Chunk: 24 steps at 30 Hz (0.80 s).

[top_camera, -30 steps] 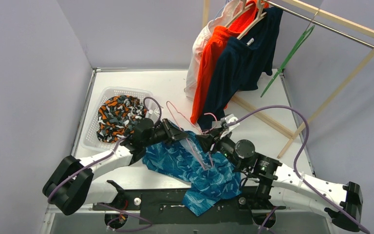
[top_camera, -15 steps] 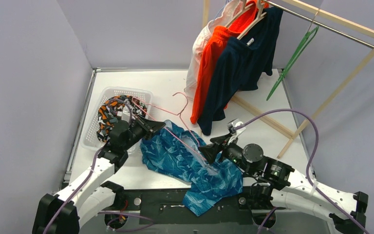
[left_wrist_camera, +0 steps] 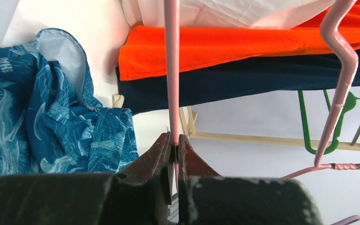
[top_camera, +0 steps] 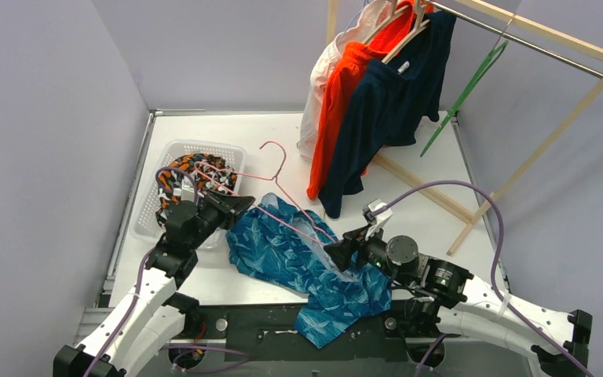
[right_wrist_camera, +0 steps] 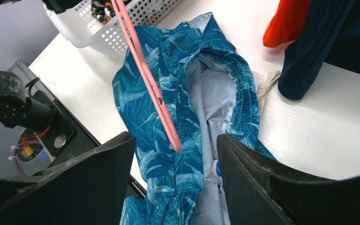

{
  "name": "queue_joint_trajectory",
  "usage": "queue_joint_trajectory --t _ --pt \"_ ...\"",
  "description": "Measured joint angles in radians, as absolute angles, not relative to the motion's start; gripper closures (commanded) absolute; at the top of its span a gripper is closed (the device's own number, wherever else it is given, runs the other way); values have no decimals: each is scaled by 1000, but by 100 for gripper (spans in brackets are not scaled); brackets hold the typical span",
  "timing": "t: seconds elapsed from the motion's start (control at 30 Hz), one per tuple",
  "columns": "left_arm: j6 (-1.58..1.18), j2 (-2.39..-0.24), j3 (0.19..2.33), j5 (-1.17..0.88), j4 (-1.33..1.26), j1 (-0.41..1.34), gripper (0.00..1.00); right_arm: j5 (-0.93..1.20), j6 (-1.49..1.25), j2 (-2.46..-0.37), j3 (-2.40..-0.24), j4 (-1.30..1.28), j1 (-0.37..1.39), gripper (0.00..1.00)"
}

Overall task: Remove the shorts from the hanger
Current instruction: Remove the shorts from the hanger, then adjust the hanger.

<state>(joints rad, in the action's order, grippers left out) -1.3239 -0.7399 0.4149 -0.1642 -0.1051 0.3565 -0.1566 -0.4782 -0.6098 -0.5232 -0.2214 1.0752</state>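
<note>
The teal-blue shorts [top_camera: 298, 263] lie crumpled on the table near the front edge. My left gripper [top_camera: 243, 204] is shut on a wire of the pink hanger [top_camera: 280, 162], next to the basket; the left wrist view shows the wire [left_wrist_camera: 171, 70] pinched between the jaw tips [left_wrist_camera: 175, 140]. My right gripper [top_camera: 334, 253] hangs open above the shorts [right_wrist_camera: 140, 103], with the hanger's lower end [right_wrist_camera: 143, 70] reaching between its fingers, untouched. Camouflage shorts [top_camera: 171, 193] sit in the basket. White [top_camera: 318, 86], orange [top_camera: 338, 102] and navy [top_camera: 392, 102] shorts hang on the rack.
A white mesh basket [top_camera: 204, 144] stands at the left of the table. The wooden clothes rack [top_camera: 534, 31] fills the back right, with an empty green hanger [top_camera: 463, 94] on its rail. Its base bar crosses the table behind the right arm.
My left gripper pulled back toward the basket, drawing the pink hanger up and left off the teal-blue shorts. My right gripper opened and backed away slightly to the right.
</note>
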Motion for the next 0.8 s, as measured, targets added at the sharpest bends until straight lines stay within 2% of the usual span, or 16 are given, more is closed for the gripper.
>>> queue_joint_trajectory --t 0.3,0.47,0.53,0.6,0.7,0.8 --pt "-1435 -777 398 -225 -173 356 100 -113 -466 -477 -382 -131 1075 48" --pt "-1485 -789 369 -262 -229 368 100 -103 -449 -448 -304 13 1075 54" --pt "-1514 -788 332 -267 -267 373 100 -91 -435 -455 -293 50 1075 62" --pt "-1534 -789 313 -269 -266 374 100 -72 -421 -468 -293 87 1075 63" --pt "-1544 -795 313 -275 -273 374 100 -46 -406 -487 -293 127 1075 77" --pt "-1559 -800 309 -278 -294 377 100 -22 -396 -503 -293 149 1075 84"
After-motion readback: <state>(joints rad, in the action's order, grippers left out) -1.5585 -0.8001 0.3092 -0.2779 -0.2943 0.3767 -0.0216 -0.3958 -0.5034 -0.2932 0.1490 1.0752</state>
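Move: The hanger's near right corner sits just beyond the right hand's open fingers, about 1 cm ahead and 2 cm left at its height. The blue shorts lie some 15 cm lower, about 5 cm back and 4 cm left; the navy trousers' hem hangs about 12 cm ahead, 5 cm right and 10 cm lower. From the left hand, already gripping the hanger's bar, that corner is roughly 11 cm back, 18 cm right and slightly lower. The bare pink hanger's free corner is fed in between the right fingers: the left hand keeps its pinch on the bar and brings it about 2.5 cm right and a little back and down, rolling some 15 degrees, right side up. The right hand dips back about 1.5 cm, then comes left and up to the corner, its fingers tilting up and closing from two-thirds open to a narrow gap around the wire. ##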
